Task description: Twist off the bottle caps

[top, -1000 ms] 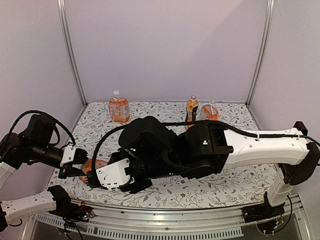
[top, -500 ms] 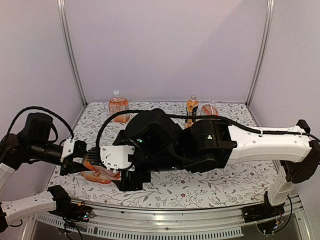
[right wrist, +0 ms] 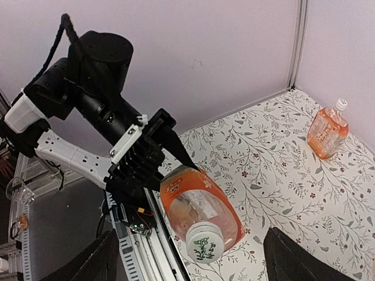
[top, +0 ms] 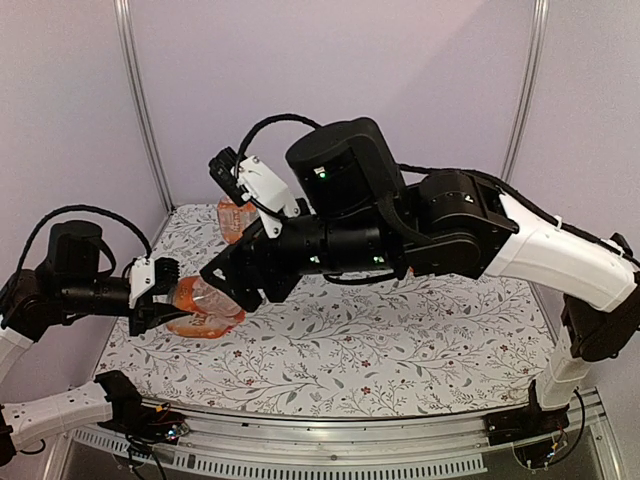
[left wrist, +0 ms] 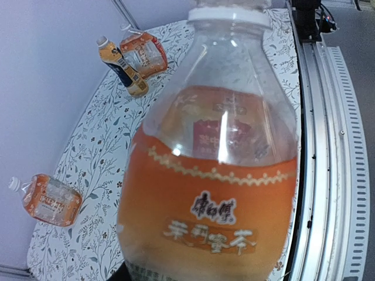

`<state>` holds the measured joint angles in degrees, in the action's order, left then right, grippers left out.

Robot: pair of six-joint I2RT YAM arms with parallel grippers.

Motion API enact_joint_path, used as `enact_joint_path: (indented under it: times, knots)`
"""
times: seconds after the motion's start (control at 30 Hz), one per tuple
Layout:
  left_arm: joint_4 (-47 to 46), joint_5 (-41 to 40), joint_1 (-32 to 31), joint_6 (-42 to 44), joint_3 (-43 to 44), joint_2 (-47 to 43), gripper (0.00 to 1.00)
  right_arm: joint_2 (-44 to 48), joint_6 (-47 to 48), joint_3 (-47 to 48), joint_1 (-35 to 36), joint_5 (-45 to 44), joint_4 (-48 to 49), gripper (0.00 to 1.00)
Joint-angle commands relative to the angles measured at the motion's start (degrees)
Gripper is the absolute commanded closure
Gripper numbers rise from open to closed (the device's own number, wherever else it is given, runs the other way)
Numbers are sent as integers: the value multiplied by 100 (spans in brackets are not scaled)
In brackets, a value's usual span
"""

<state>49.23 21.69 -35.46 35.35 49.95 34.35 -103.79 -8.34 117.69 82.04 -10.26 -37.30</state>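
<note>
My left gripper (top: 163,296) is shut on the base of a red-labelled orange-drink bottle (top: 203,307) and holds it tilted above the table's left front. That bottle fills the left wrist view (left wrist: 214,175), its white cap (left wrist: 229,10) at the top. In the right wrist view the cap (right wrist: 205,244) faces the camera, and my right gripper (right wrist: 196,254) is open, its fingers (right wrist: 108,257) wide apart on either side of the cap and clear of it. A second bottle (right wrist: 328,130) with a white cap (right wrist: 340,105) stands far off.
A dark-labelled bottle (left wrist: 121,65) and a red-labelled bottle (left wrist: 143,52) stand together at the back of the floral table (top: 420,340). Another red-labelled bottle (top: 236,214) stands at the back left. The metal rail (left wrist: 328,146) runs along the near edge.
My right arm has risen and turned its gripper at the cap end of the held bottle. My left gripper has lifted the bottle a little.
</note>
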Motion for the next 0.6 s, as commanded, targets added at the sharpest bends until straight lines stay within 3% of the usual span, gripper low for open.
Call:
enact_joint_path:
  times: [0.0, 0.13, 0.4, 0.57]
  knots:
    - [-212, -136, 40, -86, -56, -39, 84, -470, -1151, 698, -48, -522, -977, 14]
    - [-206, -145, 39, -68, -56, -33, 84, -662, -1260, 859, -85, -593, -1226, 16]
    - [-182, -89, 39, -47, -39, -13, 84, -788, -1399, 876, -237, -273, -1296, 33]
    - [-177, -55, 39, -26, -32, -7, 84, -903, -1407, 905, -335, 3, -1242, 51]
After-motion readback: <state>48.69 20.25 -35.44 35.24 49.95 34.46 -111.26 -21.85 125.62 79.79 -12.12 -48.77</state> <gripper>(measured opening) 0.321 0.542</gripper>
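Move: The cap I'm going for lies some 6 cm below my right hand, about 3 cm ahead and 3 cm to its left. The bottle's body slopes away under it, its middle roughly 9 cm to this hand's left, 3 cm ahead and 14 cm below. Another orange bottle stands some 30 cm ahead, 8 cm left and 28 cm below. From my left hand, which holds the capped bottle, the cap is about 8 cm right, 9 cm above and level fore-and-aft. I bring my right hand down about 5 cm net, after a slight rise, and some 3 cm forward onto the cap end of the bottle, turning the fingers roughly 15 degrees to point more steeply down and forward. On the way I narrow the wide-open fingers to about half, so they straddle the line to the cap; no touch can be made out yet. My left hand keeps its grip and holds the bottle still, tilted up towards the right hand. ##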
